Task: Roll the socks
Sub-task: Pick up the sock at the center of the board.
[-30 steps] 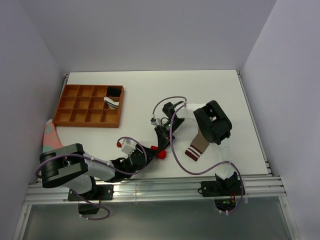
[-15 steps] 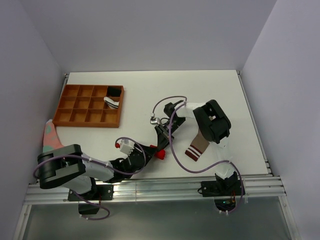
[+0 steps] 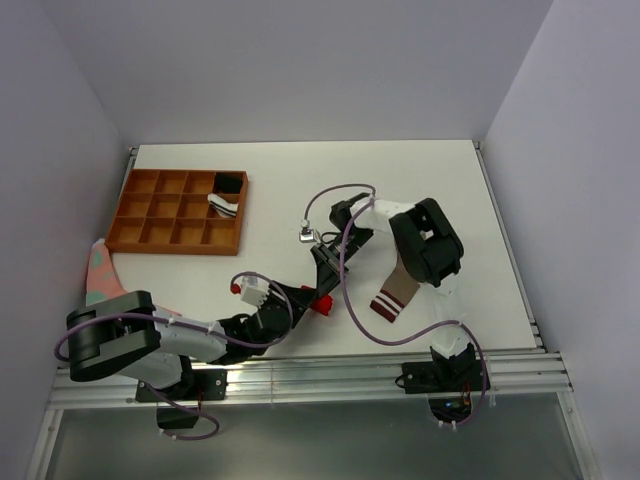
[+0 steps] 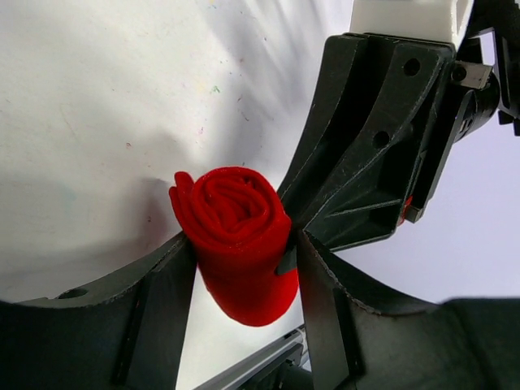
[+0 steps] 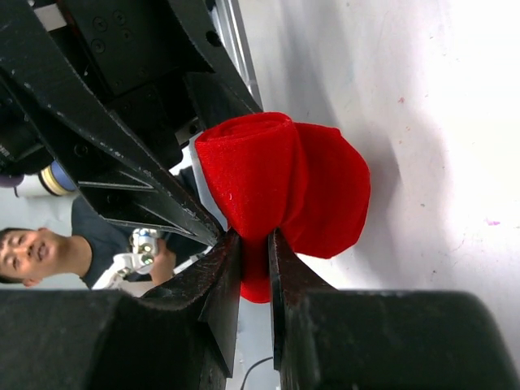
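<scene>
The red sock (image 3: 322,306) is wound into a tight roll near the table's front middle. In the left wrist view the red roll (image 4: 240,236) sits between my left gripper's (image 4: 244,252) fingers, touching both of them. My right gripper (image 5: 252,240) is shut on a loose fold at the end of the red roll (image 5: 276,179), and its black finger presses against the roll from the other side. The tan-brown sock (image 3: 397,286) lies flat to the right with its striped cuff toward the front, partly under the right arm.
A brown wooden compartment tray (image 3: 140,243) stands at the back left with a black bundle (image 3: 229,183) and a white-black bundle (image 3: 222,205) in two cells. A pink and teal sock (image 3: 98,270) lies at the left edge. Purple cables (image 3: 352,300) loop over the front middle.
The left arm has leaned a little lower and leftward and the right wrist has shifted slightly. The red roll stays held by my right gripper in the same spot, with my left gripper open around it.
</scene>
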Controlling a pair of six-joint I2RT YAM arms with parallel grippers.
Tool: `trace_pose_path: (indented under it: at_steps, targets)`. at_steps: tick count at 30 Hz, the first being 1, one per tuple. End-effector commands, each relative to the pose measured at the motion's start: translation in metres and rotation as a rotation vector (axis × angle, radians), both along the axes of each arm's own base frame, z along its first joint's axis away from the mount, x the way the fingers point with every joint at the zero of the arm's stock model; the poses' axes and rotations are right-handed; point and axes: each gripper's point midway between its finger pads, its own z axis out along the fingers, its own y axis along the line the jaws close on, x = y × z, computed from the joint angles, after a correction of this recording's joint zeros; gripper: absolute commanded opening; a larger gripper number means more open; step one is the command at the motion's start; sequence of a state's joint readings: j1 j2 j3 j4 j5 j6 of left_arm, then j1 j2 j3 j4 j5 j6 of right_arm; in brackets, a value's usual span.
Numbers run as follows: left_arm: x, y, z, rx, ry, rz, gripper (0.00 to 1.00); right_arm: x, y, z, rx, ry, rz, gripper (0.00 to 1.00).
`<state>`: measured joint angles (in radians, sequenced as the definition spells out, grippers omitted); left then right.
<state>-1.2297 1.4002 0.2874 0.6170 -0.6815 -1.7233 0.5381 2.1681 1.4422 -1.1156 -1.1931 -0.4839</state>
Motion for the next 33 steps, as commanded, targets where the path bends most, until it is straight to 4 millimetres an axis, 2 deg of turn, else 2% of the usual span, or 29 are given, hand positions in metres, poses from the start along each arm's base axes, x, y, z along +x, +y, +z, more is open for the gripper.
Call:
trace_pose_path:
  at_steps: [1, 6, 13, 27, 33]
  targets:
    - [0.011, -0.002, 0.012, -0.03, -0.008, 0.061, 0.56, -0.015, 0.016, 0.069, 0.19, 0.054, -0.003, 0.1]
    - [0.013, -0.002, 0.018, -0.054, -0.01, 0.075, 0.57, -0.018, 0.015, 0.091, 0.243, 0.037, 0.01, 0.09]
    - [0.015, -0.005, 0.024, -0.069, -0.001, 0.082, 0.58, -0.017, 0.016, 0.104, 0.279, 0.003, 0.012, 0.08]
    - [0.018, 0.022, 0.025, -0.086, -0.013, 0.159, 0.58, -0.011, 0.019, 0.121, 0.256, -0.053, -0.021, 0.06]
    - [0.027, 0.035, 0.043, -0.079, -0.054, 0.192, 0.59, -0.003, 0.026, 0.127, 0.227, -0.105, -0.046, 0.06]
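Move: Between the two hands hangs the red sock, rolled and already clear of the board, its middle about 2 cm to the left hand's right; from the right hand it is about 2 cm back and 1 cm to the left. The brown sock lies some 19 cm to the right of the right hand, 4 cm farther out and 6 cm below. The wooden box stands roughly 32 cm to the left of the left hand, 19 cm farther out and 5 cm below. Lifting the red sock together, both hands climb steadily by about 7 cm, away from the board, with a slight drift forward near the end. The left fingers keep the roll between them while the right ones still pinch it across from them; on the way the left hand rolls some 13 degrees, its right side coming up, and the right tilts about 10. ##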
